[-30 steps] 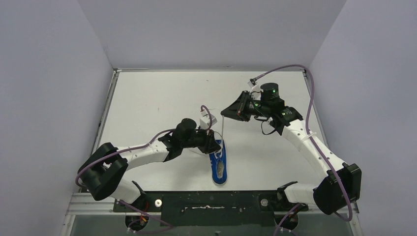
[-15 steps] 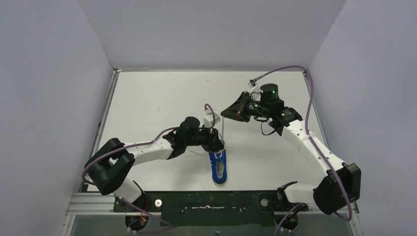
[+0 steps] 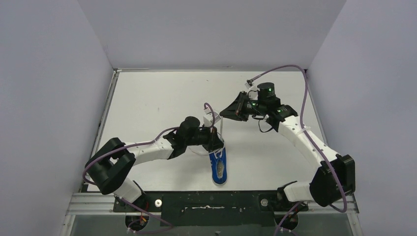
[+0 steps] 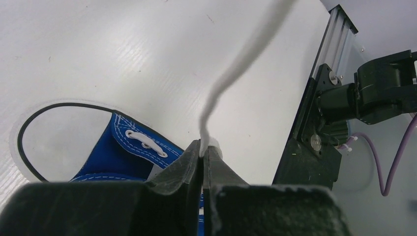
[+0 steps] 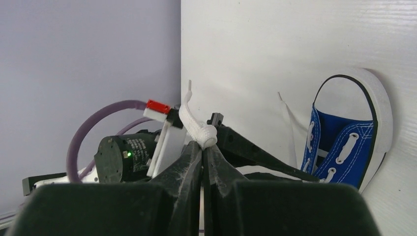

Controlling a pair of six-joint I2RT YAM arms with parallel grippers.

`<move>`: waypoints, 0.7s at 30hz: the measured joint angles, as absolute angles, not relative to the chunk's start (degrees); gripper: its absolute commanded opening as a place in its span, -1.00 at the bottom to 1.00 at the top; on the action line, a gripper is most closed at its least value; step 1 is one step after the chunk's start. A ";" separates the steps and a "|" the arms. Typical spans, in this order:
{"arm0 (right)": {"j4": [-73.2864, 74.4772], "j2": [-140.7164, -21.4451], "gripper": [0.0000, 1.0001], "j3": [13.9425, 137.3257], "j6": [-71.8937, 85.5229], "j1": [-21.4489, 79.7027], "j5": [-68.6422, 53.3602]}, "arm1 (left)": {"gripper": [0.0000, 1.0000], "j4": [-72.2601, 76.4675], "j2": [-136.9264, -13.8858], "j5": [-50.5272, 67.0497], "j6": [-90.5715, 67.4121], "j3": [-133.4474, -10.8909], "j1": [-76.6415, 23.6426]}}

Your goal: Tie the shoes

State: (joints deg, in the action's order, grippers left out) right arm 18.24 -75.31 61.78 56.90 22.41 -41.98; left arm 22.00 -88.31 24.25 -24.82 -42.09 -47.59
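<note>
The small blue sneaker (image 3: pixel 219 168) with its white sole rim lies near the table's front edge, toe toward the back. My left gripper (image 3: pixel 221 144) is low at the shoe's toe end, shut on a white lace (image 4: pixel 231 73). In the left wrist view the left gripper (image 4: pixel 202 146) pinches that lace just above the blue upper (image 4: pixel 123 150). The lace (image 3: pixel 222 129) runs up to my right gripper (image 3: pixel 222 113), raised behind the shoe. In the right wrist view the right gripper (image 5: pixel 202 146) is shut on the lace's end (image 5: pixel 197 128), and the sneaker (image 5: pixel 344 147) shows at lower right.
White table (image 3: pixel 157 103) enclosed by grey walls on three sides. A metal rail (image 4: pixel 322 69) runs along the near edge, with the right arm's base (image 4: pixel 383 93) beside it. A purple cable (image 3: pixel 290 69) loops above the right arm.
My left gripper has closed on the lace. The right arm has shifted slightly, still holding the lace's end up.
</note>
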 measured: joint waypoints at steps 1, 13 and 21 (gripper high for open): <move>18.02 -76.84 -1.00 62.30 56.60 22.41 -42.57 | -1.00 22.02 -88.14 24.08 -24.86 -41.85 -47.59; 19.66 -102.21 -1.00 74.50 51.59 31.22 -45.25 | -1.00 21.85 -81.58 19.27 -25.93 -35.42 -48.36; 28.95 -109.16 0.04 82.30 44.45 35.99 -42.94 | -1.00 23.07 -79.26 16.03 -30.15 -31.64 -48.71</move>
State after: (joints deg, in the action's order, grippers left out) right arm 28.95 -109.16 82.30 44.45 35.99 -42.94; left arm 23.07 -79.26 16.03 -30.15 -31.64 -48.71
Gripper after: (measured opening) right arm 0.371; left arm 0.007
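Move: The right gripper grips a lace end; the shut left fingertips, which it is to carry the lace past, sit roughly 14 cm below it, 5 cm back, level sideways. Under those tips the shoe's middle lies about 8 cm down and 2 cm to their left, neither ahead nor back; from the right gripper it is some 6 cm back and 22 cm down. The free lace's tip rests on the table about 17 cm left and 7 cm ahead of the left hand, 11 cm below it. Swing the right gripper, still gripping the lace end, down about 12 cm and left about 10 cm, bowing forward first and coming back past the toe side of the left fingertips, turning some 20 degrees counter-clockwise; then open it to let the lace go. Meanwhile keep the left fingers pinched on the lace over the shoe and ease them about 4 cm left, slightly back and down. ##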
